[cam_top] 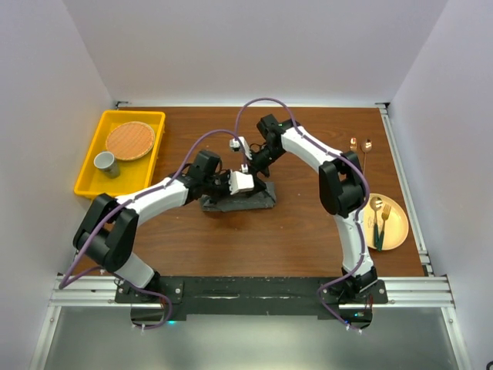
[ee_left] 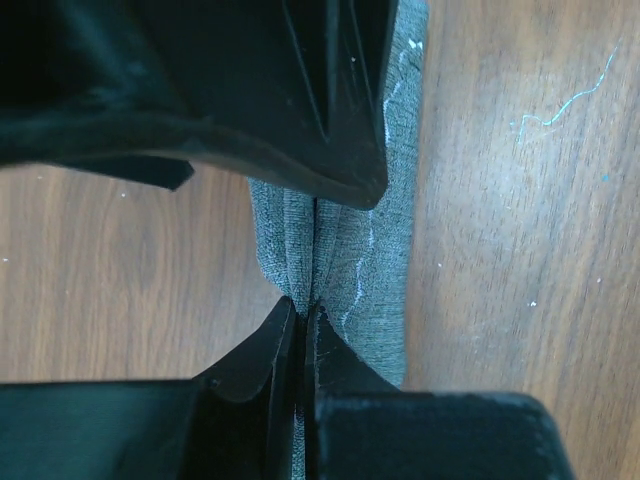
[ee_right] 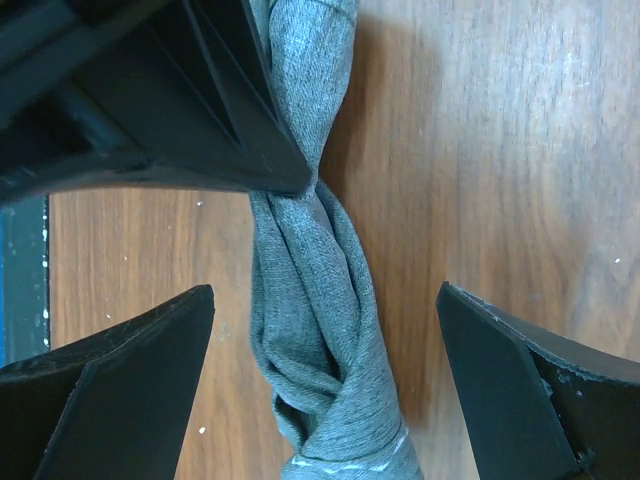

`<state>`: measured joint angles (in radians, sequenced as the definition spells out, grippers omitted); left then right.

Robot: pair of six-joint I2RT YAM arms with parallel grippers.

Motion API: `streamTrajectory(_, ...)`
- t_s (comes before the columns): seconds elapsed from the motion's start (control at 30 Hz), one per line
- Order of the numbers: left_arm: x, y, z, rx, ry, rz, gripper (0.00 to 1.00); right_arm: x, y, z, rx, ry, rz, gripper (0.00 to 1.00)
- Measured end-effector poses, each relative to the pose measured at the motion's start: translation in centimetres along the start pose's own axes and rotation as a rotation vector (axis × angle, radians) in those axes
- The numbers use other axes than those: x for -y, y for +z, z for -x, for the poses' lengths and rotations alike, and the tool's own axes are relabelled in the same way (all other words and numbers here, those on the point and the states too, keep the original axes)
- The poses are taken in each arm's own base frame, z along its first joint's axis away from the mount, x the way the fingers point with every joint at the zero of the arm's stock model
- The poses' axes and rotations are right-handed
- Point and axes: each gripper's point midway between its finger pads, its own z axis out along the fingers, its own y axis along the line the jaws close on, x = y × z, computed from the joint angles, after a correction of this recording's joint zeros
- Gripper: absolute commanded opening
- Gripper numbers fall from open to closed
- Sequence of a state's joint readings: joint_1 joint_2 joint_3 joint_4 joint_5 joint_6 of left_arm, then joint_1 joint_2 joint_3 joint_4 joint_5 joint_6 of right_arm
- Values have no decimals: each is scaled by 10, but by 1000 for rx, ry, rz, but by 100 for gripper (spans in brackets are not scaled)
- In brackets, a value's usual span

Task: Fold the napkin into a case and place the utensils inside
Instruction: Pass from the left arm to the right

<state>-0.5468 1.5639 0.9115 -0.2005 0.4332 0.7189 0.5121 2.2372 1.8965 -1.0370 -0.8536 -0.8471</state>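
Note:
The dark grey napkin (cam_top: pixel 240 202) lies bunched into a long twisted roll at the table's middle. My left gripper (cam_top: pixel 231 188) is down on it; in the left wrist view the jaws (ee_left: pixel 303 306) are shut on a thin fold of the napkin (ee_left: pixel 385 270). My right gripper (cam_top: pixel 254 165) hangs just behind it. In the right wrist view it (ee_right: pixel 322 292) stands wide open, a finger on each side of the twisted napkin (ee_right: pixel 312 330) and touching nothing. Two copper utensils (cam_top: pixel 360 149) lie at the far right, apart from both grippers.
A round yellow plate (cam_top: pixel 397 230) at the right holds a fork and a spoon (cam_top: pixel 380 217). A yellow tray (cam_top: pixel 92 173) at the back left carries a woven disc (cam_top: pixel 130 139) and a grey cup (cam_top: pixel 106 163). White walls enclose the table.

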Motion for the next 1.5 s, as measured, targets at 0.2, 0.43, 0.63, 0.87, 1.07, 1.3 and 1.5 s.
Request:
streamTrajectory(0.2, -2, -4, 4, 17, 14, 15, 0, 11, -15, -9, 21, 10, -17, 98)
streamTrajectory(0.43, 0, -4, 4, 27, 25, 15, 0, 9, -14, -9, 14, 7, -14, 98)
streamTrajectory(0.63, 1, -5, 4, 31, 28, 19, 0, -2, 1, -3, 1, -23, 14, 93)
streamTrajectory(0.87, 0, -5, 5, 36, 36, 24, 0, -7, 13, -18, -26, 1, 34, 81)
streamTrajectory(1.07, -1, -5, 6, 41, 41, 28, 0, -1, 21, -28, -42, -2, 13, 54)
streamTrajectory(1.3, -1, -5, 5, 41, 38, 29, 6, 0, 30, -35, -59, -1, -15, 0)
streamTrajectory(1.5, -1, -20, 12, 54, -1, 48, 49, 3, 19, -26, -56, -24, -107, 0)
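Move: The napkin, rolled into a narrow strip running left to right, passes under and between my open right fingers; its middle is about 5 cm below them, some 2 cm back and 3 cm to the left. My left hand already pinches it: the napkin's middle lies roughly 3 cm to that hand's right, level with it fore-and-aft, and 2 cm below. The yellow plate is about 41 cm right of my right hand and 12 cm back. I swing my open right hand a couple of centimetres right and a little forward, bring it back, then sink about 4 cm and ease slightly back onto the napkin, shutting the fingers to pinch the strip. My left hand keeps its pinch in place until that grip is made, then opens part way and lifts some 2 cm as my right hand starts up with the cloth. ##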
